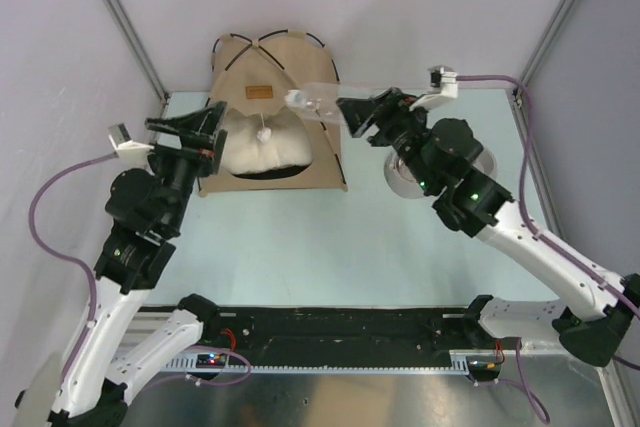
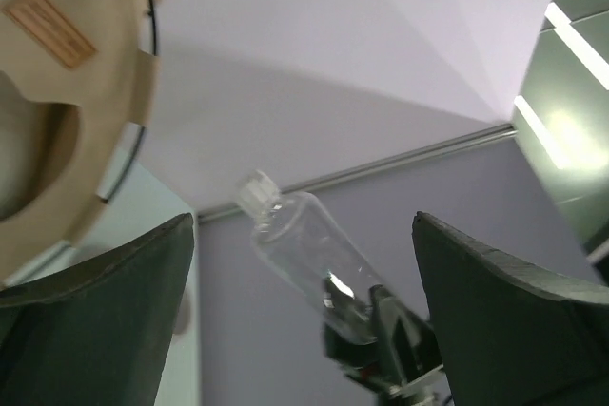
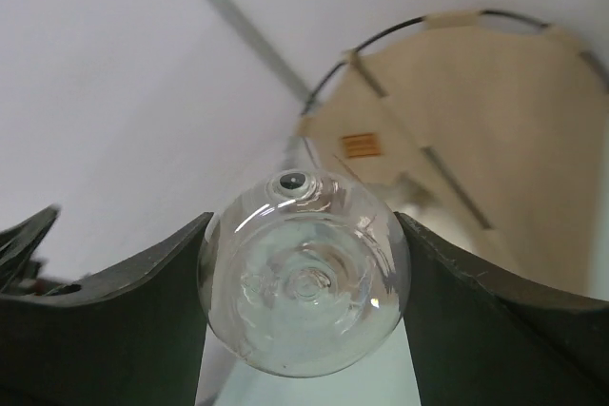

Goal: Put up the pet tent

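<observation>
The pet tent [image 1: 270, 72] stands upright at the back of the table, tan with black poles, a brown label [image 1: 262, 90] and a white pom-pom [image 1: 264, 133] in its doorway. A fluffy cream pillow [image 1: 245, 150] lies inside. My right gripper [image 1: 352, 113] is shut on the base of a clear plastic bottle [image 1: 318, 98], held level with its cap over the tent's right front. In the right wrist view the bottle [image 3: 304, 278] sits between both fingers [image 3: 124, 320], the tent [image 3: 495, 121] behind. My left gripper [image 1: 218, 129] hangs open at the tent's left side, nothing in it [image 2: 304, 320].
A shiny metal bowl [image 1: 402, 175] sits on the table right of the tent, under my right arm. Enclosure walls and metal corner posts [image 1: 125, 22] close in the back and sides. A black rail [image 1: 340, 327] runs along the near edge.
</observation>
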Robot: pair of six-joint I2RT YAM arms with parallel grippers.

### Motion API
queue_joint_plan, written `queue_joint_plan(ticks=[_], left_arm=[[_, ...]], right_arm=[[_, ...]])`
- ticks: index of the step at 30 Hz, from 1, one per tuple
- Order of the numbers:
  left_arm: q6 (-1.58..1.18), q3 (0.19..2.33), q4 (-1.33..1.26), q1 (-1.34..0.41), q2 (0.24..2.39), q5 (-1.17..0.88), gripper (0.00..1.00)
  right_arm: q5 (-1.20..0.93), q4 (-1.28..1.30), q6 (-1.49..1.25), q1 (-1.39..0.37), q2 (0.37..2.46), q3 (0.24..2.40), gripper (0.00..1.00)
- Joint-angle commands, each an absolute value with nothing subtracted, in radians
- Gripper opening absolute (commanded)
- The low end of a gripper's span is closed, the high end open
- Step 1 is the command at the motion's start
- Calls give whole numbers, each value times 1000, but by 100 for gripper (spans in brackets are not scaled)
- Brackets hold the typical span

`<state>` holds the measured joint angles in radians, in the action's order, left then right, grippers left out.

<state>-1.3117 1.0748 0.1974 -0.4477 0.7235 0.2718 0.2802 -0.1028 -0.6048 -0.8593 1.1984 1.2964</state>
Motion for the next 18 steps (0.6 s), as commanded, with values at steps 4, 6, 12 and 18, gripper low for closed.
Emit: queue_joint_plan(ticks=[4, 6, 12, 18], left_arm=[[-988, 1009, 305, -446, 656, 350, 100], [-941, 1002, 314, -446, 654, 328, 100], [-829, 996, 330, -447, 660, 269, 100], [-790, 993, 348, -446, 680, 229, 100]], right_arm=[[518, 202, -459, -725, 1062, 1358, 43], [548, 275, -446, -669, 1051, 1363, 43], [550, 472, -474, -456, 1096, 1386, 42], [449, 580, -456, -292, 1269, 1446, 40]])
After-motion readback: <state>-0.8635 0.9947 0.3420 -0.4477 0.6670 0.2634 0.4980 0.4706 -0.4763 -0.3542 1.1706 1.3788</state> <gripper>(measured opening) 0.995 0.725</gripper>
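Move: From the right hand, which already holds the bottle, the grey feeder it belongs to stands about 13 cm farther out, 21 cm to the right and some 40 cm below. The steel bowl sits at the feeder's left end, roughly 6 cm left of its middle. The pet tent's middle is about 20 cm ahead, 22 cm to the left and 28 cm below. From the empty left hand the feeder lies about 16 cm ahead, 47 cm right and 40 cm down. Quickly rightward, some 23 cm, the right hand swings the bottle away from the tent towards the feeder, also going forward and, increasingly near the end, down. Its wrist turns clockwise about 40 degrees, rolls and tips downward, its fingers keeping their hold. The left hand, still open and empty, sinks 7 cm or so, its left side rolling up. ##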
